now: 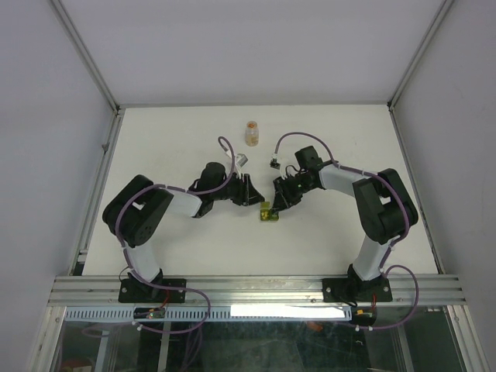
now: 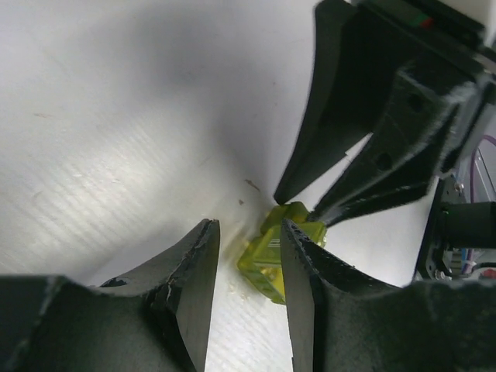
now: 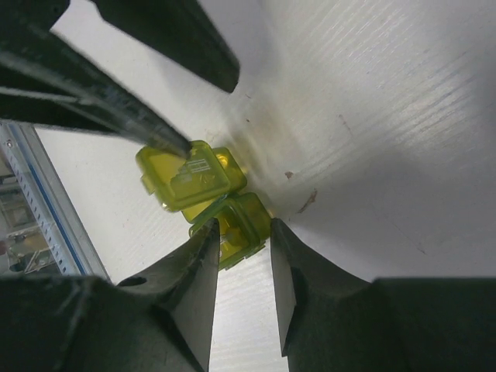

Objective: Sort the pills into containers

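The container [image 1: 269, 211] is a small yellow-green translucent box on the white table between both arms. In the right wrist view its lid [image 3: 186, 174] is swung open beside the base [image 3: 242, 217]. My right gripper [image 3: 242, 231] has just closed, its tips on either side of the base, the left tip against its edge. My left gripper [image 2: 249, 232] is open with nothing between its fingers; the box [image 2: 263, 256] lies just beyond its right finger. One left fingertip [image 3: 180, 145] rests on the lid. The pills show as an orange mass in a clear bottle [image 1: 252, 133] farther back.
A small greyish camera mount sits on the left gripper. The two grippers stand tip to tip over the box, the right gripper's fingers [image 2: 325, 211] close to the left one's. Metal rails [image 1: 256, 288] run along the near table edge.
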Tool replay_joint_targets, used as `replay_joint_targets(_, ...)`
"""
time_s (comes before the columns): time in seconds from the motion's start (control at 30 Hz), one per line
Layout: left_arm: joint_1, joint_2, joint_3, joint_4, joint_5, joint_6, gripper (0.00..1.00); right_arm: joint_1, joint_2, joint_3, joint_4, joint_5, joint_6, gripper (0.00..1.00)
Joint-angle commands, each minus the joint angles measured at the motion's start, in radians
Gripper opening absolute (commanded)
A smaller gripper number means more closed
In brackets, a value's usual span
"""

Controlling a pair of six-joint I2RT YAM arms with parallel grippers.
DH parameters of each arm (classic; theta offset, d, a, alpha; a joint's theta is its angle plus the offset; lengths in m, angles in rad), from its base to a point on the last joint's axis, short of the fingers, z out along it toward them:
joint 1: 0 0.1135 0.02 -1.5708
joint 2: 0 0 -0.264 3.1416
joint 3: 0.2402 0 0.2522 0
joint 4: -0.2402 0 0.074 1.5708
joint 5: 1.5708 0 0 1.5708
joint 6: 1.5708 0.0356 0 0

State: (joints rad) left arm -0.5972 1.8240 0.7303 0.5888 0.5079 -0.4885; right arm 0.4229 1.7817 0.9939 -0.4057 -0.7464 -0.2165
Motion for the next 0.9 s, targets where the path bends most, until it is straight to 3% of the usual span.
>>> replay_joint_targets(0.0, -0.039, -0.094, -0.025, 0.065, 0.044, -0.008, 0.38, 0.012, 0.023, 0.017, -0.002, 0.079, -0.014, 0.33)
replay_joint_targets(0.17, -0.082, -0.108, -0.022, 0.008, 0.026, 0.012, 0.33, 0.015, 0.024, 0.019, -0.004, 0.084, -0.014, 0.33)
replay_joint_targets(0.57, -0.139, -0.117, 0.056, -0.257, -0.117, 0.062, 0.06, 0.021, 0.027, 0.022, -0.009, 0.096, -0.013, 0.32)
replay_joint_targets(0.87, -0.192, -0.183, 0.12, -0.361, -0.201, 0.097, 0.02, 0.021, 0.026, 0.025, -0.013, 0.097, -0.017, 0.32)
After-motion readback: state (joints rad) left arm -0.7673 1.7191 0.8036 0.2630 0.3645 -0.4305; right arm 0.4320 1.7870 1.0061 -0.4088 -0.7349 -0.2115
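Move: Just behind the left hand, some 2 cm back, 1 cm to its right and slightly lower, the raised lid of the left green container stands against one fingertip. That container lies about 5 cm back, 1 cm right and 2 cm down from the left hand, with the right container 3 cm farther to the right of it. From the right hand, which already holds the right container 1 cm back and 1 cm down between its fingers, the raised lid is about 3 cm to the left and 2 cm forward. Swinging the lid back over its container, the left hand goes some 5 cm back and about 2 cm to its left, arching up about 1.5 cm and then sinking onto the lid. Its fingers close nearly shut and tip down some 10 degrees, ending with the tips on the lid's left part, while the right hand stays in place and keeps its hold on the right container. ##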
